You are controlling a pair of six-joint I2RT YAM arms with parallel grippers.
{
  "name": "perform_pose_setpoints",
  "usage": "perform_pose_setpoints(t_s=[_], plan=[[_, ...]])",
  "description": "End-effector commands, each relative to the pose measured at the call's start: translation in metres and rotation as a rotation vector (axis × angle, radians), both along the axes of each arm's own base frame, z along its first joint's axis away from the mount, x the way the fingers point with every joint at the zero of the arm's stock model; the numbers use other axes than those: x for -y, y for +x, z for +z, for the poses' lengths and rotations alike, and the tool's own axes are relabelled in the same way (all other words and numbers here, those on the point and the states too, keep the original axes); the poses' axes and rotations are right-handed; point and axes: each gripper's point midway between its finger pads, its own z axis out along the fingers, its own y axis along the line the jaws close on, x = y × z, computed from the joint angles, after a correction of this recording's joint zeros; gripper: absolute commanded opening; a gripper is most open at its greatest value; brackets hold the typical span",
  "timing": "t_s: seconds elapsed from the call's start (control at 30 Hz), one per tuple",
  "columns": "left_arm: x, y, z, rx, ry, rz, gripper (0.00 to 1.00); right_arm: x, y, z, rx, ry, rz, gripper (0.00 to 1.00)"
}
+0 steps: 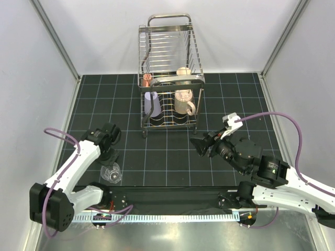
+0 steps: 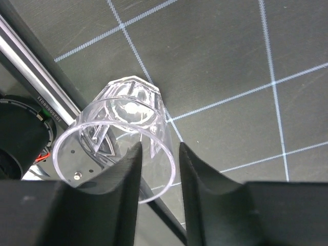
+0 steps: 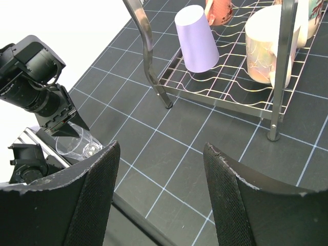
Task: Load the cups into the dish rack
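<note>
The clear drinking glass (image 1: pixel 111 173) stands at the near left of the black mat, close to the front rail. My left gripper (image 1: pixel 110 160) is over it, jaws slightly apart, one finger (image 2: pixel 120 184) inside the rim and the other outside the wall of the glass (image 2: pixel 120 120); a gap shows beside the wall. The steel wire dish rack (image 1: pixel 168 78) stands at the back centre. A lavender tumbler (image 1: pixel 152 103) and a tan mug (image 1: pixel 183 103) sit in its lower tier, and a pinkish-beige mug (image 1: pixel 183 73) sits above. My right gripper (image 1: pixel 200 147) is open and empty, right of centre.
A small reddish cup (image 1: pixel 147 79) sits at the rack's upper left. The metal front rail (image 2: pixel 36 72) runs just beside the glass. The right wrist view shows the rack's leg (image 3: pixel 274 134), the tumbler (image 3: pixel 196 38) and the glass (image 3: pixel 77 146) under the left arm.
</note>
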Motion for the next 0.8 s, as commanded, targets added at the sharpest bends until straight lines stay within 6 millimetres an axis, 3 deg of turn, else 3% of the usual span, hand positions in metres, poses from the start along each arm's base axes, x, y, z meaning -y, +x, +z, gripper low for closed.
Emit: perform_pose_setpoints(t_s=[0.0, 0.03, 0.07, 0.13, 0.27, 0.37, 0.4, 0.5, 0.63, 0.73, 0.77], plan=[[-0.002, -0.001, -0.006, 0.005, 0.008, 0.024, 0.29, -0.004, -0.002, 0.008, 0.011, 0.049, 0.014, 0.68], [-0.001, -0.001, -0.007, 0.008, 0.002, 0.022, 0.25, -0.005, -0.002, 0.008, 0.009, 0.049, 0.017, 0.67], [0.001, 0.002, -0.007, 0.02, -0.01, 0.011, 0.13, -0.007, -0.003, 0.007, 0.004, 0.048, 0.022, 0.68], [0.002, 0.004, -0.003, 0.043, -0.021, 0.002, 0.0, -0.009, -0.003, 0.006, -0.003, 0.052, 0.027, 0.67], [0.009, 0.024, 0.024, 0.168, -0.048, -0.097, 0.0, -0.013, -0.005, 0.002, -0.033, 0.062, 0.034, 0.68], [0.031, 0.052, 0.06, 0.372, -0.143, -0.247, 0.0, -0.015, -0.005, -0.008, -0.094, 0.087, 0.017, 0.68], [0.052, 0.071, 0.079, 0.506, -0.226, -0.346, 0.0, -0.022, -0.007, -0.012, -0.126, 0.107, 0.03, 0.67], [0.079, 0.083, 0.117, 0.759, -0.363, -0.441, 0.0, -0.038, -0.011, -0.025, -0.181, 0.128, 0.07, 0.68], [0.102, 0.082, 0.137, 0.866, -0.488, -0.513, 0.0, -0.067, -0.019, -0.039, -0.268, 0.167, 0.146, 0.67], [0.117, 0.082, 0.152, 0.916, -0.576, -0.56, 0.0, -0.077, -0.02, -0.038, -0.271, 0.2, 0.171, 0.7], [0.127, 0.083, 0.165, 0.967, -0.629, -0.601, 0.0, -0.078, -0.019, -0.04, -0.282, 0.21, 0.164, 0.71]])
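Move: The clear cup stands upright just behind the left hand, its middle about 4 cm back, 1 cm left and 5 cm below, the far rim at the open fingers. The rack's near left foot is roughly 24 cm ahead and 17 cm right of that hand, the purple cup some 31 cm ahead and 20 cm right, about 2 cm above it. From the right hand the clear cup lies about 41 cm left, 6 cm back and 26 cm below. Left pinches clear cup's rim, lifts about 12 cm, tilting up, right and forward towards rack; right sinks leftward. ##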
